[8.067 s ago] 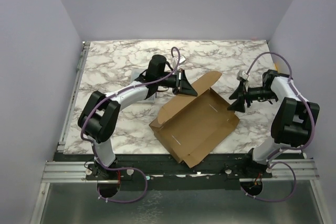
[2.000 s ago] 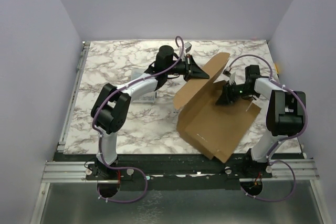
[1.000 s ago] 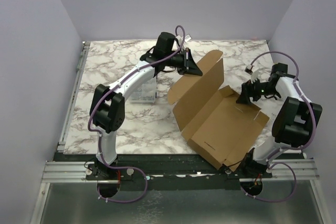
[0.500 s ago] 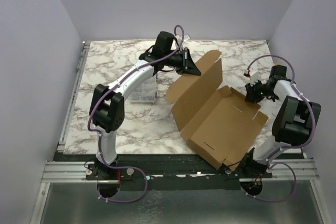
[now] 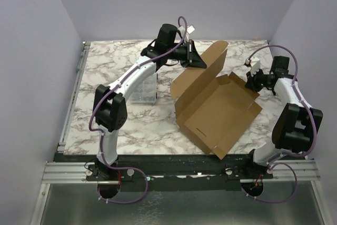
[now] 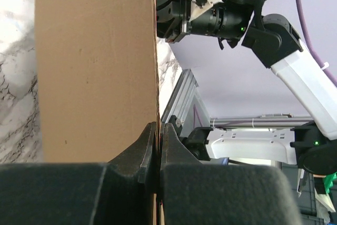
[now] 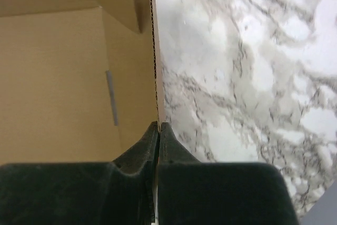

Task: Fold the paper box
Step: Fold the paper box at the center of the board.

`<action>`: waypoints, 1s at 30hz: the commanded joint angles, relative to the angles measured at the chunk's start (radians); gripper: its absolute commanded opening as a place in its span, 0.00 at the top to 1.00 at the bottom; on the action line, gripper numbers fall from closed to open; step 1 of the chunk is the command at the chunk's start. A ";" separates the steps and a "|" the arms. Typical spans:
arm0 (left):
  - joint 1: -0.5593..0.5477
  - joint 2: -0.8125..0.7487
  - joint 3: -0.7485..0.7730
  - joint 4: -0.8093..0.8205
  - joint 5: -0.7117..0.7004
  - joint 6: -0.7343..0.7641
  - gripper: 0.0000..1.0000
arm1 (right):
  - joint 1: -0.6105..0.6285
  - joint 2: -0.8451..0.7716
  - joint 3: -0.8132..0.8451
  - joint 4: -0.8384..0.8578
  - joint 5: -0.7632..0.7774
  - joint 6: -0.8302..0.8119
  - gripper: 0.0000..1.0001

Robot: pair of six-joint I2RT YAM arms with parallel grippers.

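The paper box [image 5: 216,110] is a brown cardboard sheet, partly opened, lying skewed on the right half of the marble table [image 5: 116,119]. Its far flap stands up. My left gripper [image 5: 203,62] is shut on that flap's edge; in the left wrist view the flap [image 6: 95,67] runs straight between the closed fingertips of the left gripper [image 6: 159,126]. My right gripper [image 5: 254,82] is shut on the box's right wall. The right wrist view shows the right gripper [image 7: 158,125] pinching the wall's edge, with the box's inner floor [image 7: 58,88] to its left.
A small clear plastic case [image 5: 143,89] stands under the left arm. A metal rail [image 5: 73,93] runs along the table's left edge. The box's near corner [image 5: 221,154] reaches the front edge. Purple walls enclose the table on three sides.
My right gripper has closed on the box's right wall. The box has shifted and turned a little toward the far side, with the left gripper carrying its flap farther back and right.
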 commanded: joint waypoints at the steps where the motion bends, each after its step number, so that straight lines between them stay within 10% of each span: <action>1: -0.012 0.041 0.051 0.008 -0.004 -0.021 1.00 | 0.061 -0.034 0.003 0.075 -0.041 0.038 0.99; 16: -0.009 0.076 0.110 0.073 0.025 -0.071 1.00 | 0.132 -0.139 -0.098 0.104 -0.164 -0.125 0.99; 30: -0.057 0.065 0.101 0.201 0.059 -0.177 1.00 | 0.237 -0.079 -0.136 0.268 0.136 -0.008 0.99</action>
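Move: The left hand has the box's raised lid edge pinched, with the box floor's middle about 12 cm to its right, 5 back and 28 below; a clear plastic box stands some 25 cm to its left, 6 farther out and 27 below. The right hand is shut on the far-right wall's top edge: from it the floor's middle is roughly 14 cm left, 6 back and 10 below, and the box's far corner about 12 left, 8 ahead and 7 below. Keeping its pinch on the far-right wall, the right hand carries that edge about 8 cm to the left towards the far corner and the raised lid, rising some 2 cm while it turns roughly 15 degrees counter-clockwise and its fingers tip up a little. The left hand keeps hold of the lid edge and, after a small dip, eases about 3 cm to the right and slightly up, so the two hands close in on each other with the box between them. ##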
